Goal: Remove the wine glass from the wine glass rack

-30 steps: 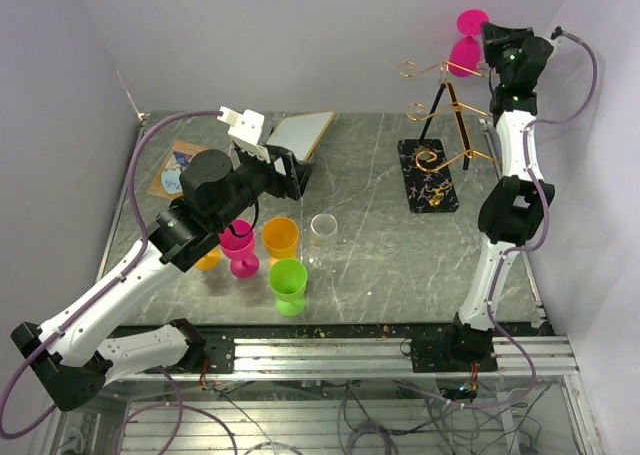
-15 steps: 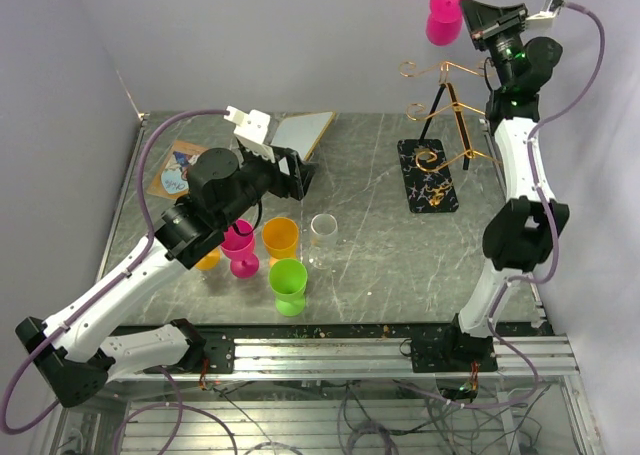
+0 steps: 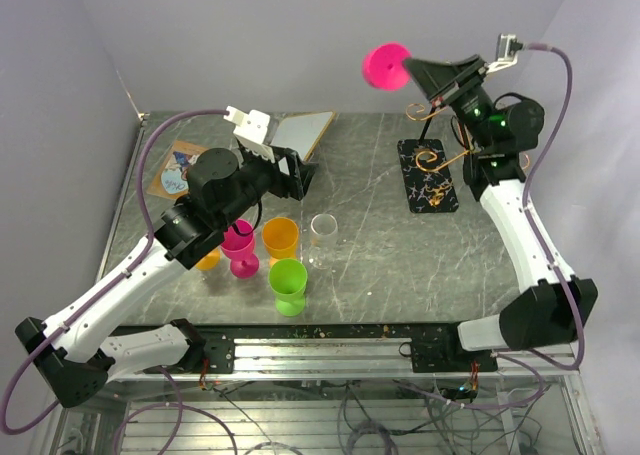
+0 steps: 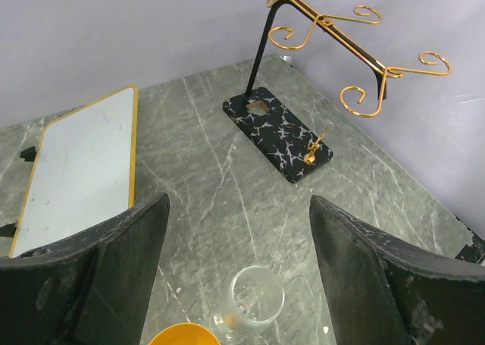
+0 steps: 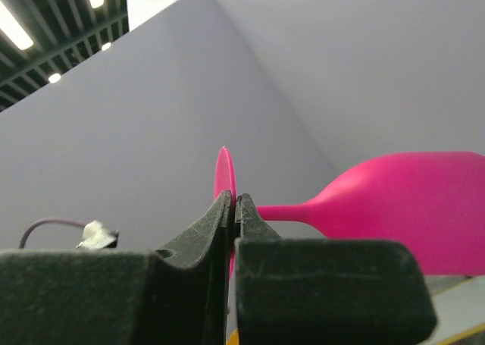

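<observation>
My right gripper (image 3: 412, 72) is shut on the flat foot of a pink wine glass (image 3: 385, 65) and holds it in the air, up and left of the wine glass rack (image 3: 440, 155). In the right wrist view the glass (image 5: 402, 205) lies sideways, its foot pinched between my fingertips (image 5: 233, 205). The rack, gold wire arms on a black veined base, also shows in the left wrist view (image 4: 318, 72) with bare arms. My left gripper (image 3: 290, 175) is open and empty over the table's left middle.
A clear glass (image 3: 323, 230), orange (image 3: 281, 238), green (image 3: 288, 283) and pink (image 3: 238, 245) cups stand near the left gripper. A gold-framed mirror (image 3: 303, 132) and a card (image 3: 175, 170) lie at the back left. Walls close in behind and right.
My right gripper has lifted the pink glass off the rack's top arm and swung it left and toward me, clear of the rack. The left arm has not moved.
</observation>
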Robot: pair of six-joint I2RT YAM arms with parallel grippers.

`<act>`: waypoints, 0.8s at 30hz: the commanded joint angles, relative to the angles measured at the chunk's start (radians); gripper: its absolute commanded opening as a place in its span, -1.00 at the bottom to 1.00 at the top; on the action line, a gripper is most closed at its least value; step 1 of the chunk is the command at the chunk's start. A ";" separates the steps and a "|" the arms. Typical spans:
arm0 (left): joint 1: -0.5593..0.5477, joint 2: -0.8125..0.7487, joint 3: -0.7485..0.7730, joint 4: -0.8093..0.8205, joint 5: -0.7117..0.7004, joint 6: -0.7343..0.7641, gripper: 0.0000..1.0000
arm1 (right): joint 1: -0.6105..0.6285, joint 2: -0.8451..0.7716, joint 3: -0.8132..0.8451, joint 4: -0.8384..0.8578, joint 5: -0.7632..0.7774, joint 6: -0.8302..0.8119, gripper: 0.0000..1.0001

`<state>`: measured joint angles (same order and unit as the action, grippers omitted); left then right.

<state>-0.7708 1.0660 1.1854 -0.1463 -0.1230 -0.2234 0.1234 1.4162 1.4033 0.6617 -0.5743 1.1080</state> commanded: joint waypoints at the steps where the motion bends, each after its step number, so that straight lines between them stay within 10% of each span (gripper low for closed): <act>1: -0.004 -0.006 0.011 0.032 -0.004 0.015 0.71 | 0.033 -0.118 -0.131 0.019 -0.017 0.037 -1.00; 14: 0.150 0.018 0.005 0.120 0.310 -0.241 0.71 | 0.071 -0.315 -0.510 0.296 0.002 0.460 -1.00; 24: 0.330 0.096 -0.185 0.773 0.774 -0.911 0.62 | 0.076 -0.316 -0.576 0.546 -0.007 0.743 -1.00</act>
<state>-0.4873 1.1088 1.0687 0.2127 0.4107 -0.7738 0.1921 1.1122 0.8520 1.0294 -0.5766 1.6878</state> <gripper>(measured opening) 0.829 0.010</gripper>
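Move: The right hand holds the pink glass by its foot, bowl hanging below; the open left gripper it is brought to is about 10 cm back, 16 cm left and 15 cm lower. The rack stands level with the right hand, some 9 cm right, its middle about 34 cm below. From the left hand the pink glass is roughly 14 cm ahead, 15 cm right and 9 cm up; the white board lies 14 cm ahead, 3 cm left, the clear glass 5 cm back, 4 cm right, both some 30 cm below. Keeping its pinch on the pink glass's foot, the right hand draws back about 11 cm and sinks some 6 cm before easing up slightly, turning some 30 degrees with its left side rising and a counter-clockwise swing, so the bowl swings out to the left towards the open left gripper. A little later the left hand edges forward and down a centimetre or so, then rises about 3 cm while rolling its left side down and swinging clockwise, fingers staying wide and aiming at the bowl without touching it. ##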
